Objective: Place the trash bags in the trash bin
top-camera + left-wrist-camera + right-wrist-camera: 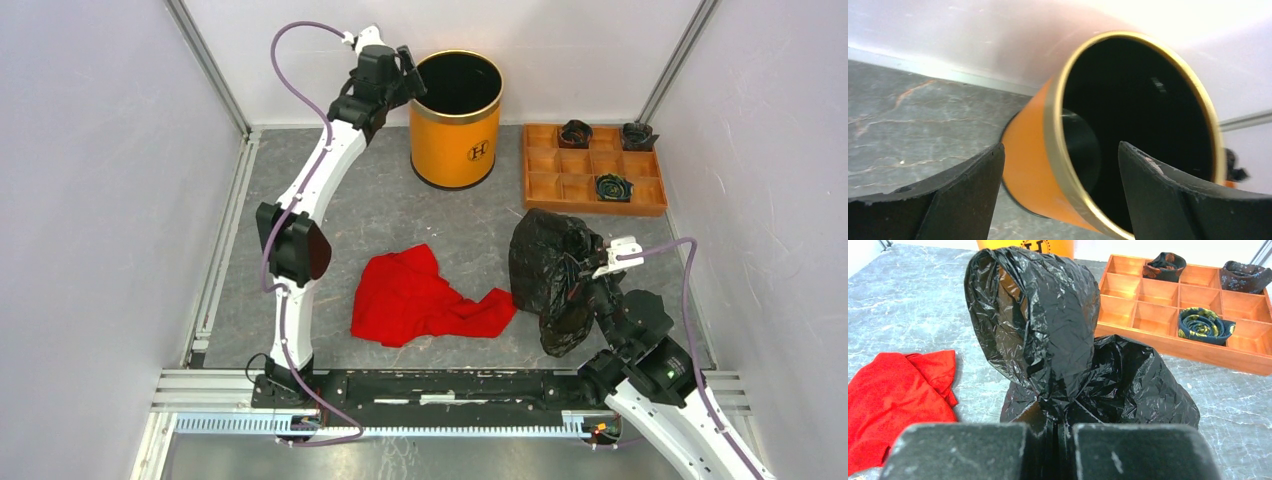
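The trash bin [455, 140] is an orange-yellow cylinder with a gold rim, standing upright at the back centre. My left gripper [408, 72] hovers at its left rim, open and empty. In the left wrist view the open jaws of the left gripper [1060, 147] frame the bin's orange wall [1028, 150] and black inside. The trash bag [550, 265], crinkled glossy black plastic, bunches up on the table at the right. My right gripper [590, 290] is shut on a fold of it. In the right wrist view the bag [1048, 330] rises just beyond the right gripper [1050, 432].
A red cloth [420, 295] lies crumpled on the table between the arms. An orange-brown compartment tray [560, 185] sits back right, with rolled dark bundles [613, 187] in some cells. White walls close in the left, right and back sides.
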Action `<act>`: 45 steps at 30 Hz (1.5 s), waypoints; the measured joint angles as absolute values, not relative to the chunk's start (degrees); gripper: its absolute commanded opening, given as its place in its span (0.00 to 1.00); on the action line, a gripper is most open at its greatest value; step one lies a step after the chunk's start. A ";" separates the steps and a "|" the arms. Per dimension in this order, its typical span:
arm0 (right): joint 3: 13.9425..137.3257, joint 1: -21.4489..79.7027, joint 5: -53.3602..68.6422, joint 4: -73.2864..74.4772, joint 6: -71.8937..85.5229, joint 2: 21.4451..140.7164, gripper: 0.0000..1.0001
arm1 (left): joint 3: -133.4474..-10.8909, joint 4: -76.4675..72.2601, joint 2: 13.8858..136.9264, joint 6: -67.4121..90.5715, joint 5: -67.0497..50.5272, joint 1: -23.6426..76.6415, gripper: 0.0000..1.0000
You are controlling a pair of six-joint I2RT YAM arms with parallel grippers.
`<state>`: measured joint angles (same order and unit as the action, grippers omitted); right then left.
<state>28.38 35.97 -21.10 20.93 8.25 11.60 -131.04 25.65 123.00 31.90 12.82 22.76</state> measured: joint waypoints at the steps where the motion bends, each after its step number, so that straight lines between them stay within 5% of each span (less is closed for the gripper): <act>1: 28.40 35.97 -21.28 21.21 8.03 11.60 0.00 | -131.04 25.85 123.81 31.46 13.82 22.87 0.84; 9: 29.76 35.97 -22.24 21.98 6.52 12.45 0.00 | -130.98 26.09 126.65 28.51 16.91 23.90 0.58; 17: 30.65 35.97 -22.20 21.93 6.07 13.34 0.00 | -130.47 25.63 126.96 26.37 17.45 25.04 0.53; 20: 30.65 35.97 -22.20 21.96 6.11 13.34 0.00 | -130.45 25.23 127.09 26.39 16.73 25.04 0.32; 23: 30.76 35.97 -22.20 22.00 6.13 13.34 0.00 | -130.47 24.69 127.09 26.41 16.49 25.21 0.21; 36: 36.23 35.97 -22.09 22.13 6.79 15.16 0.00 | -127.20 27.77 123.09 26.50 7.18 25.47 0.03; 45: 54.63 35.97 -23.44 26.24 4.62 18.02 0.00 | -113.49 28.32 112.38 27.31 6.35 28.36 0.02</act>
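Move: The trash bin's left rim lies about 5 cm below the open left fingers; the bin's middle is some 11 cm right, 1 cm ahead and 18 cm down. The compartment box sits about 38 cm to the bin's right and 3 cm nearer; the red cloth is some 38 cm nearer than the bin and 6 cm left of it. From the right hand, already gripping the black bag, the bin is about 39 cm ahead, 31 cm left and 10 cm below. Bring the left gripper down about 4 cm so its open fingers straddle the bin's left wall, close them on the rim, then pull the bin back some 7 cm and a little right, turning the wrist clockwise. Keep the right fingers shut on the bag almost still, then raise it quickly, about 14 cm, drifting slightly back and right. ##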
